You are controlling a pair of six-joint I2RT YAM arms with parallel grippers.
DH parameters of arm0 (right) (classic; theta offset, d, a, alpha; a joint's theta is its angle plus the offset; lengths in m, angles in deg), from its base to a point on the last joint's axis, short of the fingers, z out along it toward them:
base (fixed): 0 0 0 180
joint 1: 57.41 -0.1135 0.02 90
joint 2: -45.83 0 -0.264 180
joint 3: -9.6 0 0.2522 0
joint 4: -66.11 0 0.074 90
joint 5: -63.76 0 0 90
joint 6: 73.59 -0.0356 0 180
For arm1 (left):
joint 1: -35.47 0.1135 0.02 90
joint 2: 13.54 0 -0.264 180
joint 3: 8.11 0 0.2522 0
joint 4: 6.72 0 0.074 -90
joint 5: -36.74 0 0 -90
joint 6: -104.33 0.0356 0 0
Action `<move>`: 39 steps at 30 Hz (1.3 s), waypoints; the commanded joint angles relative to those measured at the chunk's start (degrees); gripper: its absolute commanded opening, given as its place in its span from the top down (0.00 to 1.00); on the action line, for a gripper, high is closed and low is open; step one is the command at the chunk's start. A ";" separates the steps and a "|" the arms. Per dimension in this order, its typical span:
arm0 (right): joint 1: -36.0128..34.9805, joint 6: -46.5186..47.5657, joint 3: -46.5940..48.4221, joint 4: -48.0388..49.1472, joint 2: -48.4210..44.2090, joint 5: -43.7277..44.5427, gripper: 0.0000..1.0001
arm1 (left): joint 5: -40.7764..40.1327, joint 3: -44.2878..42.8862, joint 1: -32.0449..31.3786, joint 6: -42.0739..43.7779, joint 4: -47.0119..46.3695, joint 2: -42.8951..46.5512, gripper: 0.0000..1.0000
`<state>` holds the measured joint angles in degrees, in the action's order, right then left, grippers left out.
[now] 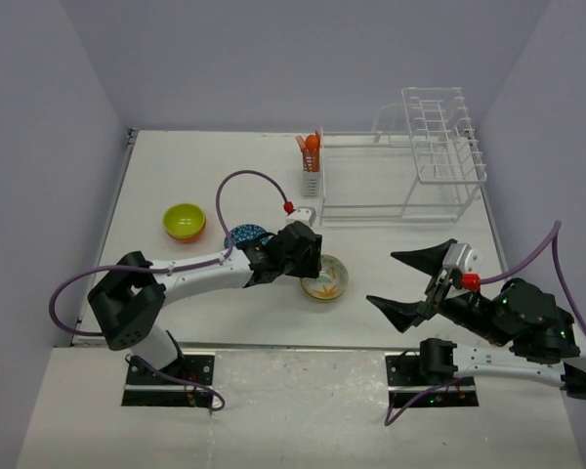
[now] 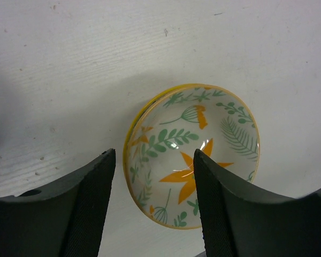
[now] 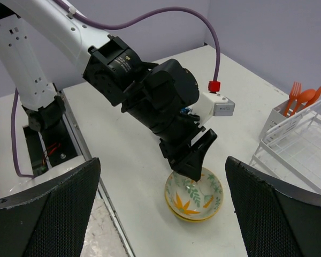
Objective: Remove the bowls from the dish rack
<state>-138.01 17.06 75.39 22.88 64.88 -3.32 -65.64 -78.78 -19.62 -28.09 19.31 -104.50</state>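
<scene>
The cream bowl with orange-green leaf print (image 1: 325, 278) sits upright on the table, also in the left wrist view (image 2: 203, 144) and the right wrist view (image 3: 195, 195). A yellow rim shows under it. My left gripper (image 1: 306, 259) hovers just above its back-left rim, open and empty (image 2: 154, 152). My right gripper (image 1: 383, 278) is open and empty, to the right of the bowl (image 3: 161, 160). The lime-green bowl (image 1: 184, 220) sits stacked on an orange-red one at the left. The blue patterned bowl (image 1: 244, 234) is partly hidden behind my left arm. The white dish rack (image 1: 447, 137) holds no bowls.
The cutlery basket (image 1: 311, 182) at the rack's left end holds orange utensils (image 1: 311, 147), which also show in the right wrist view (image 3: 302, 99). Purple walls close in the table on three sides. A purple cable loops above the left arm.
</scene>
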 commanded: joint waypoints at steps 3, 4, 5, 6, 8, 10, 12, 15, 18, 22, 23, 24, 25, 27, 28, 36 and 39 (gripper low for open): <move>-0.09 0.59 0.26 2.31 -0.59 0.54 0.01 | -5.01 -2.69 0.07 -0.47 5.11 2.71 0.35; 0.00 -0.20 0.35 2.32 -0.42 1.77 0.01 | -6.85 -2.69 -0.02 -0.74 6.00 4.02 0.33; -0.09 -1.08 0.35 2.32 -0.24 5.26 0.01 | -7.91 -2.51 -0.10 -1.00 6.97 4.90 0.27; -0.09 -3.00 0.35 2.32 0.28 7.47 0.01 | -8.96 -2.34 -0.19 -1.53 8.72 6.04 0.21; -0.09 -7.57 0.44 2.40 0.90 13.26 0.01 | -12.48 -1.37 -0.19 -2.49 11.26 10.52 0.12; 0.00 -12.66 0.44 2.23 2.22 25.12 0.01 | -17.20 -1.10 -0.19 -3.20 13.73 16.56 0.02; 0.09 -14.52 1.66 1.10 3.70 30.23 0.01 | -20.47 -1.71 -0.19 -3.46 17.60 20.62 0.00; 0.53 -16.73 4.82 -2.34 7.04 33.13 0.01 | -27.58 -5.75 0.51 -2.24 24.71 26.00 0.00; 12.77 -17.24 8.85 -5.93 16.43 27.93 0.01 | -25.18 -8.84 7.25 2.05 27.55 27.67 0.00; 41.06 -17.96 5.98 -2.62 18.14 9.28 0.01 | -13.57 -7.26 32.58 11.20 23.06 31.53 0.00; 44.79 -17.79 5.63 -2.61 16.39 7.51 0.01 | -10.67 -7.26 37.99 14.69 22.71 32.41 0.00; 51.79 -17.00 4.93 -2.61 15.33 5.23 0.01 | -4.82 -7.08 48.13 16.47 22.53 34.42 0.00; 54.90 -16.38 4.84 -3.04 14.27 1.29 0.01 | -2.41 -7.17 52.76 18.23 22.71 35.40 0.00; 58.52 -14.98 6.67 -5.67 11.46 -0.85 0.01 | -2.62 -7.60 58.85 20.79 25.42 37.42 0.00; 58.97 -14.54 7.72 -9.08 10.58 -1.20 0.01 | -2.21 -7.09 58.26 20.79 26.22 40.30 0.00; 58.98 -15.41 14.15 -22.73 3.38 3.54 0.01 | -2.22 -5.85 55.71 24.48 32.45 56.05 0.00; 58.98 -12.53 12.58 -21.34 -0.40 0.39 0.01 | -0.55 -3.92 51.59 25.53 33.69 59.30 0.00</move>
<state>-79.15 2.39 88.81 4.41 66.93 -1.42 -69.44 -85.07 34.83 -6.27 49.41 -46.01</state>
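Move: The left hand's half-open fingers are at the left, far rim of the yellow floral bowls, whose middle lies about 4 cm to its right, 2 cm back and 4 cm lower. From that hand, the blue bowl stands roughly 15 cm left and 7 cm ahead, and the green bowl some 29 cm left and 12 cm ahead, both low on the table. The right hand hangs high and empty, with the yellow floral bowls about 13 cm ahead, 8 cm left and 32 cm below it. The left hand opens its fingers fully and comes clear of the floral bowls' rim, easing left and then rising steeply before it sweeps left over the blue bowl to about 37 cm from its start, turning some 50 degrees counter-clockwise, still climbing and finally drawing back with its fingers tipped up. Meanwhile the right hand, still wide open, swings away from the floral bowls, forward and to its right and then partly back, ending about 17 cm to the right while turning some 60 degrees clockwise towards the rack. ##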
